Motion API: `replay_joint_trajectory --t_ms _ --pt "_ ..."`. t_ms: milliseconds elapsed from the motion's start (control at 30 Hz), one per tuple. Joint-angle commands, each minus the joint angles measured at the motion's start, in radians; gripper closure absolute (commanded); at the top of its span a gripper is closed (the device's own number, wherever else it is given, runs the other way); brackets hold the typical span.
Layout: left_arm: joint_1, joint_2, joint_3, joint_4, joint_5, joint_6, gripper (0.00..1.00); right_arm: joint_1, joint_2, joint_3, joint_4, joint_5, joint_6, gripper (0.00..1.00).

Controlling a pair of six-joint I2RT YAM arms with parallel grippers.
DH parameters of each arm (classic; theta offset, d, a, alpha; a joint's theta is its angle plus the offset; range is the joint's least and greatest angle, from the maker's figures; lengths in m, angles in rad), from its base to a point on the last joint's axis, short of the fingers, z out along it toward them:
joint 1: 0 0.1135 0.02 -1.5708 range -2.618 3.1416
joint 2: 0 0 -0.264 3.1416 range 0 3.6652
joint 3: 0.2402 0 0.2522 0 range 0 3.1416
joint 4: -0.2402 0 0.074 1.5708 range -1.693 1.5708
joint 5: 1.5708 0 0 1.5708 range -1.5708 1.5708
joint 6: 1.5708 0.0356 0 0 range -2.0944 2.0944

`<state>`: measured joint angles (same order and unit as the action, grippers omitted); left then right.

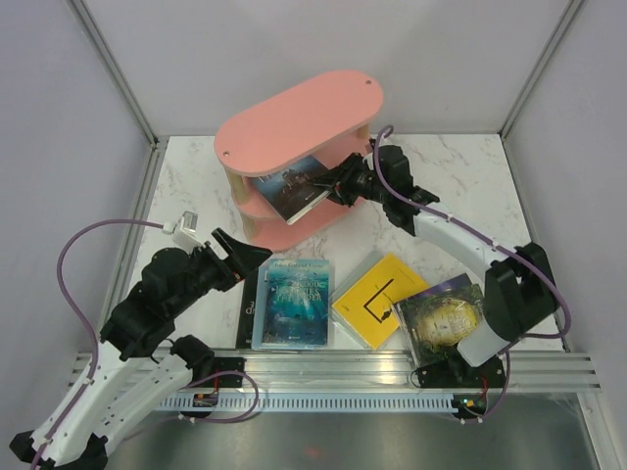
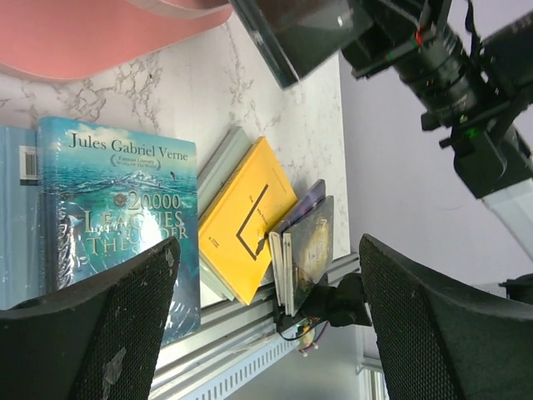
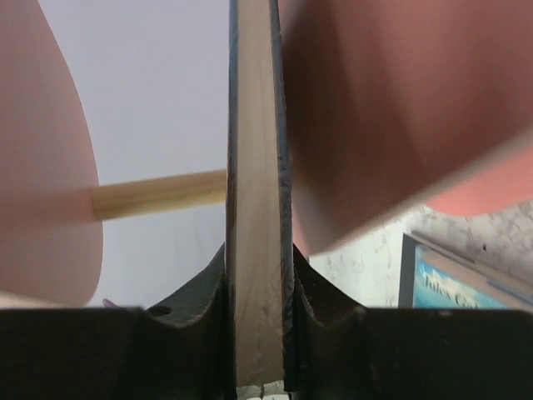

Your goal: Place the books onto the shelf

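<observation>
The pink shelf (image 1: 299, 122) stands at the back of the table. My right gripper (image 1: 338, 186) is shut on a dark castle book (image 1: 294, 186), which lies tilted between the shelf's top and middle boards. In the right wrist view the book's page edge (image 3: 254, 208) stands upright between the pads, with pink boards (image 3: 391, 108) on both sides. My left gripper (image 1: 240, 257) is open and empty beside the teal-blue book (image 1: 294, 302). A yellow book (image 1: 377, 299) and a green-gold book (image 1: 446, 318) lie to its right. The left wrist view shows the teal book (image 2: 117, 200), the yellow book (image 2: 246, 217) and the green-gold book (image 2: 312, 242) beyond the wide-apart fingers (image 2: 268, 250).
A black book (image 1: 250, 308) pokes out from under the teal one. A wooden shelf post (image 3: 158, 193) crosses behind the held book. The aluminium rail (image 1: 392, 367) runs along the near edge. Grey walls enclose the marble table (image 1: 451, 176).
</observation>
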<state>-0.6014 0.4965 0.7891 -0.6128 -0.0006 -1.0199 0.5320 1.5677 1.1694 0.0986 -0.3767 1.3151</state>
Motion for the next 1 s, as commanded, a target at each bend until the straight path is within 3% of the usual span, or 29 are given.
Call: replay_joint_trajectory --t_ms 0,167,367,433,467,500,567,600,633,967 --pt "0.006 0.025 0.044 -0.036 -0.022 0.072 0.10 0.014 0.093 0.154 0.124 -0.011 -0.008 1.00" --pt "0.006 0.053 0.036 -0.071 -0.021 0.098 0.09 0.042 0.166 0.242 0.098 -0.019 -0.008 1.00" --pt "0.006 0.040 0.029 -0.096 -0.052 0.106 0.08 0.069 0.152 0.190 0.087 -0.034 -0.008 1.00" --pt "0.006 0.042 0.021 -0.097 -0.052 0.104 0.08 0.072 0.149 0.165 0.087 -0.050 -0.008 0.86" --pt "0.006 0.042 0.018 -0.097 -0.050 0.101 0.08 0.074 0.140 0.155 0.087 -0.053 -0.008 0.72" --pt "0.006 0.043 0.015 -0.099 -0.049 0.101 0.08 0.074 0.134 0.145 0.087 -0.054 -0.011 0.47" --pt "0.006 0.048 0.013 -0.097 -0.047 0.101 0.08 0.074 0.118 0.121 0.081 -0.051 -0.019 0.30" --pt "0.006 0.051 0.012 -0.099 -0.047 0.101 0.08 0.074 0.100 0.115 0.052 -0.047 -0.040 0.06" --pt "0.006 0.054 0.010 -0.099 -0.048 0.101 0.08 0.074 0.091 0.113 0.032 -0.044 -0.054 0.02" --pt "0.008 0.094 0.004 -0.120 -0.044 0.118 0.09 0.023 -0.005 0.165 -0.338 0.047 -0.284 0.02"
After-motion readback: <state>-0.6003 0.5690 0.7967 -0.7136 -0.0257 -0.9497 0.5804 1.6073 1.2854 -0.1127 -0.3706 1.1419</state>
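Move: My right hand holds the dark "Heights" book half into the shelf's middle tier. The tier's middle is about 6 cm ahead and 5 cm left, 2 cm lower; the right post is some 9 cm ahead and 9 cm right, the left post 19 cm left and 1 cm back. From my left hand, 20000 Leagues lies 2 cm ahead, 7 cm right and 25 cm below; the black book is level ahead-wise, 5 cm left, equally low. With my right hand I push the pinched book deeper between the shelf's posts, about 3 cm forward and 5 cm left, then open my fingers wide and back off some 4 cm toward the base and 3 cm right, rolling slightly. My left hand, still wide open, sinks about 4 cm toward 20000 Leagues and rolls its left side up. ##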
